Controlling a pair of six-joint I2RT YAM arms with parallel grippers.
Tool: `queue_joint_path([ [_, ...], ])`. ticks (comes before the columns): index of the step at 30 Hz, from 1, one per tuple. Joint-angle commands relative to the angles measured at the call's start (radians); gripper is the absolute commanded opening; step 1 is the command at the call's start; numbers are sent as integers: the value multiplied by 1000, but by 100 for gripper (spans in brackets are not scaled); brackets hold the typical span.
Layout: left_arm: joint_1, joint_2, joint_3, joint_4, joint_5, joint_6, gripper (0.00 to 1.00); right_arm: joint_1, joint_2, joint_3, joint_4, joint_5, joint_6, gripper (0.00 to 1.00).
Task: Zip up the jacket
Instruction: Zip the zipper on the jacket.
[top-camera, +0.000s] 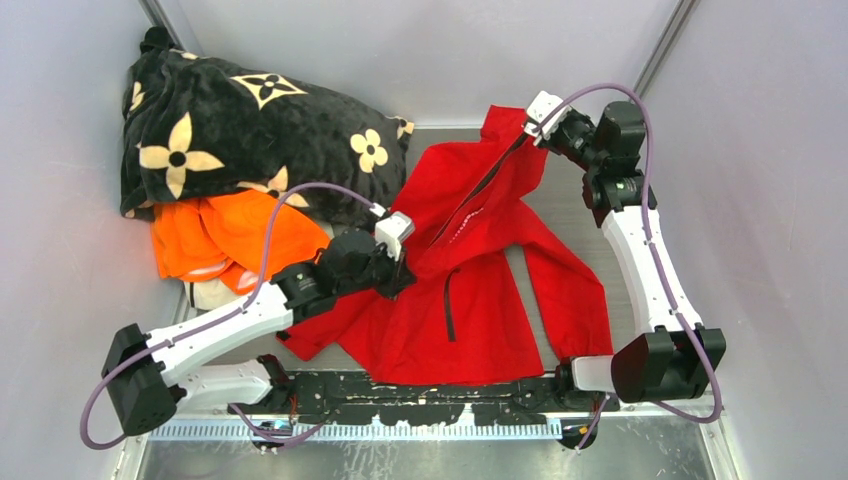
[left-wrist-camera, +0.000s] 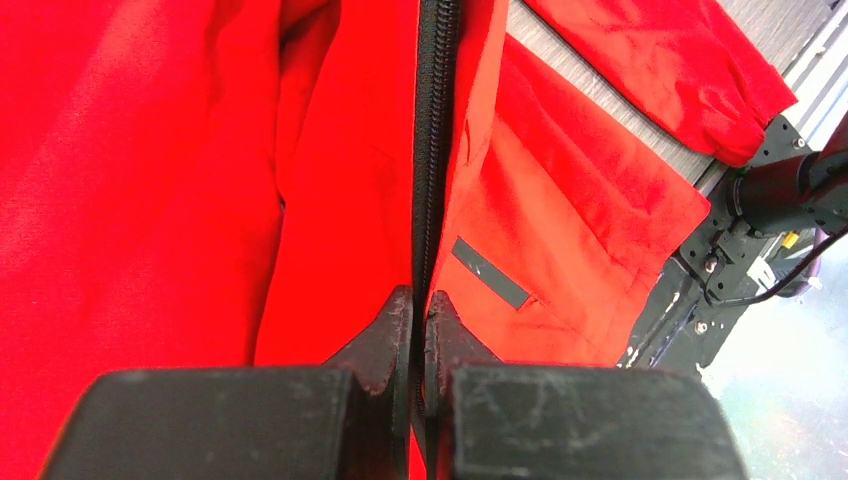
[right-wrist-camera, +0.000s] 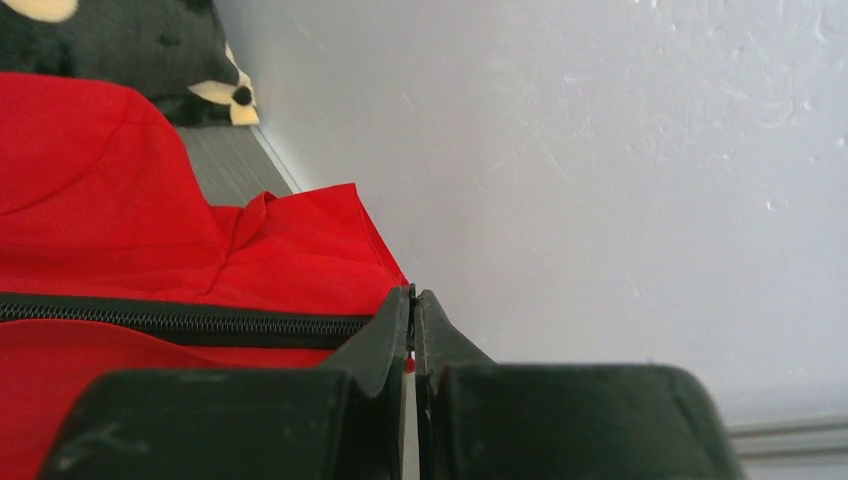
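The red jacket (top-camera: 480, 290) lies spread in the middle of the table, its collar end lifted toward the far right. Its black zip (top-camera: 480, 185) runs diagonally between my two grippers. My left gripper (top-camera: 403, 277) is shut on the zip low on the jacket's front; in the left wrist view the jaws (left-wrist-camera: 420, 315) pinch the black zip (left-wrist-camera: 432, 150) beside the dark pocket slit (left-wrist-camera: 490, 272). My right gripper (top-camera: 532, 122) is shut on the top edge of the jacket at the zip's upper end (right-wrist-camera: 412, 305), holding it up and taut. The zip (right-wrist-camera: 180, 325) looks closed there.
A black flower-patterned blanket (top-camera: 230, 130) is piled at the far left, with an orange garment (top-camera: 235, 240) below it. Grey walls close in the back and sides. The arm bases and rail (top-camera: 420, 390) run along the near edge.
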Motion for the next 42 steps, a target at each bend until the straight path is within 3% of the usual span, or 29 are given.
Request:
queue_joint_path([
  [1,56,73,166,-65,15,14,0,-18,-58,-19,150,66,-8,1],
  [5,178,215,302,-68,36,-7,0,-18,-64,-46,159,83,12,1],
  [9,299,361,446,-63,146,-82,0,-17,-60,-70,168,104,7,1],
  [15,320,518,582,-96,334,-125,0,-18,-25,-103,163,162,6,1],
  [16,321,531,583,-98,364,-133,3,-18,-15,-103,164,179,17,5],
  [17,321,538,584,-110,374,-127,11,-19,3,-99,155,199,28,15],
  [20,323,486,580,-151,269,-93,56,-17,40,-10,-38,242,93,51],
  [23,322,358,566,-172,128,-33,78,-17,63,146,-301,213,209,83],
  [25,323,258,564,-196,56,-4,88,-17,53,220,-455,168,311,98],
  [30,334,82,567,-268,37,-10,96,-20,-4,327,-688,65,601,100],
  [34,335,-54,565,-328,44,-48,97,-29,-109,298,-730,112,834,100],
  [42,336,-228,638,-473,6,-71,99,-102,-254,390,-831,122,980,100],
])
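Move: The left gripper is shut on the front zip, the right one on the zip's top end at the collar, about 25 cm ahead, 22 cm right and 20 cm above the left. From the left, the chest logo lies some 10 cm ahead, 10 cm right and slightly lower; the pocket zip about 3 cm back, 9 cm right, 14 cm below. From the right gripper, the logo is roughly 15 cm back, 12 cm left, 23 cm below. Carry the held zip forward about 15 cm with the left gripper while the right eases its collar end down and rightward about 6 cm. Open both wide to let go of the jacket. Lift the left away steeply, leftward and back; draw the right back, then up off the collar, its fingers tipping down and rolling left side up. ##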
